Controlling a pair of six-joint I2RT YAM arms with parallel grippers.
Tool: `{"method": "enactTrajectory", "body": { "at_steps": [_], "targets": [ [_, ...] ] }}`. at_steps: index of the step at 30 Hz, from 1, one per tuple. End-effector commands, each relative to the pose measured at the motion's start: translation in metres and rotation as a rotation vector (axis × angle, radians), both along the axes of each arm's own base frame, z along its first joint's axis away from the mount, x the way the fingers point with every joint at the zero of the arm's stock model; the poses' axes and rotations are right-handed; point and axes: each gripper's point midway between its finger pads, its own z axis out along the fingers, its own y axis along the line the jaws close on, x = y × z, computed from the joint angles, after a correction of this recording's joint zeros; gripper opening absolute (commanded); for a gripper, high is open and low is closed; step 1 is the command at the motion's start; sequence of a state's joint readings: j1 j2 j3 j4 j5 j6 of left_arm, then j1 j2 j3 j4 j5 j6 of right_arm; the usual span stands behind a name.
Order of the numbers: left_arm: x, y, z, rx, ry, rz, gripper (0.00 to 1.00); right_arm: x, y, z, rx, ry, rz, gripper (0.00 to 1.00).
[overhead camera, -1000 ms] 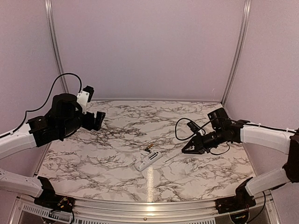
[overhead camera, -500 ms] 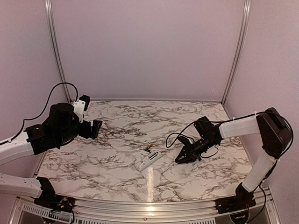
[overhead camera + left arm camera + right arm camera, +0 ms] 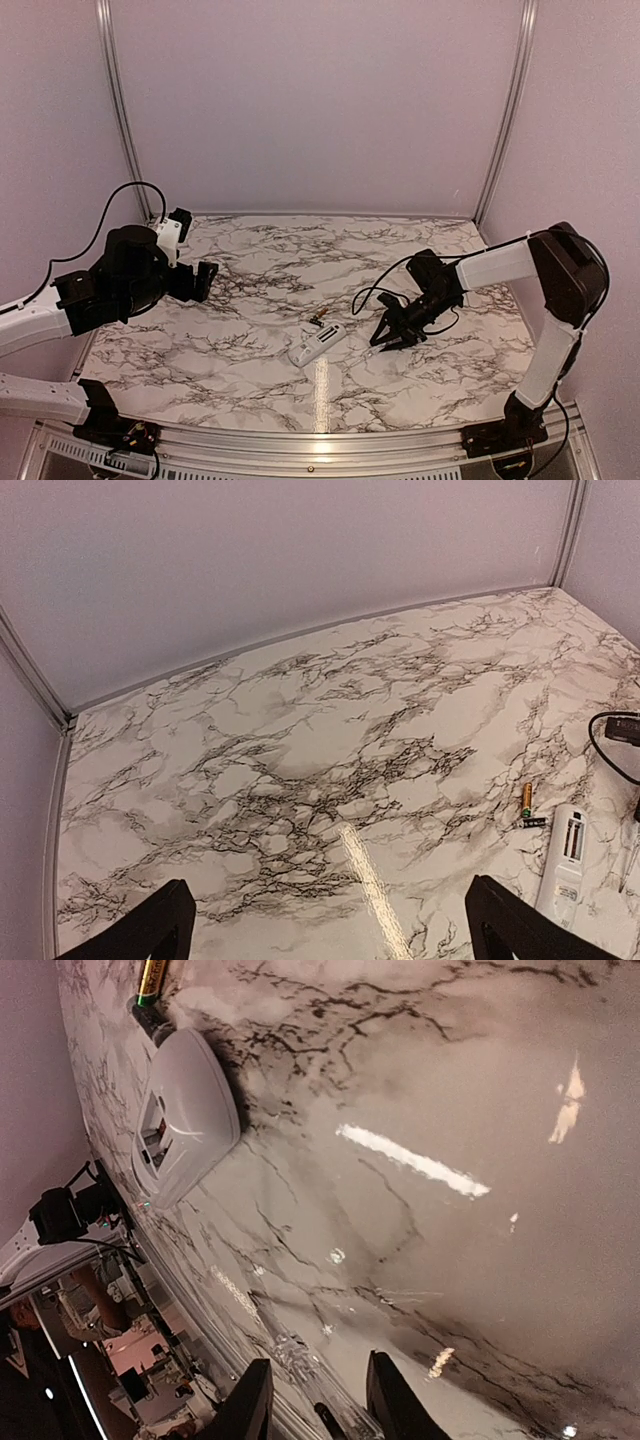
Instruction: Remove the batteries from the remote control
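The white remote control (image 3: 318, 343) lies near the middle of the marble table, its open compartment facing up (image 3: 185, 1115). Two batteries (image 3: 320, 320) lie just behind it: a gold one (image 3: 527, 798) and a dark one (image 3: 533, 822) on the table. My right gripper (image 3: 385, 338) is low over the table, right of the remote. Its jaws stand a little apart around a thin clear pen-like tool (image 3: 320, 1385), with a gap on either side. My left gripper (image 3: 205, 278) hovers wide open at the far left, holding nothing.
A black cable (image 3: 375, 290) loops off the right wrist above the table. Pale walls with metal corner posts (image 3: 505, 110) close in the back and sides. A metal rail (image 3: 320, 440) runs along the near edge.
The right arm swung left and down toward the remote, and its jaws, shut earlier, have parted. The left arm drifted slightly down and left, still open.
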State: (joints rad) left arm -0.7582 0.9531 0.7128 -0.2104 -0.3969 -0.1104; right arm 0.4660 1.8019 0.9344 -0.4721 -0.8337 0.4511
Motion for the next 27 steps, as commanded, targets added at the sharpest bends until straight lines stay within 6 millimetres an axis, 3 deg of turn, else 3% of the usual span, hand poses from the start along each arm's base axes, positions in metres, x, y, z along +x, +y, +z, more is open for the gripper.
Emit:
{"method": "enactTrajectory", "body": {
  "at_steps": [1,16,27],
  "targets": [
    [-0.002,0.002,-0.003,-0.006,0.004,-0.003,0.99,0.017,-0.004,-0.003,-0.057,-0.055,-0.037,0.34],
    [0.0,-0.003,-0.007,0.002,0.002,-0.02,0.99,0.024,-0.017,0.008,-0.147,-0.11,-0.073,0.44],
    [0.0,-0.004,-0.011,0.003,-0.007,-0.03,0.99,0.039,-0.038,0.02,-0.308,-0.182,-0.084,0.7]
  ]
}}
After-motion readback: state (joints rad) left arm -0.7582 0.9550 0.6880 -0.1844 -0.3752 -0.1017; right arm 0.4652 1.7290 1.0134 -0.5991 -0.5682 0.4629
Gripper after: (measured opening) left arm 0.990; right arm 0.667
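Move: The screwdriver's handle is between the right hand's partly opened fingers, just above the table; its middle lies about 3 cm left, 1 cm back and 2 cm below. The remote control is some 13 cm left, level with this hand; the two loose batteries lie about 13 cm left and 7 cm ahead. From the idle left hand, the screwdriver is roughly 33 cm right, 5 cm back and 21 cm lower. Right fingers open wider to release the screwdriver's handle, the hand easing about 4 cm forward and right. ##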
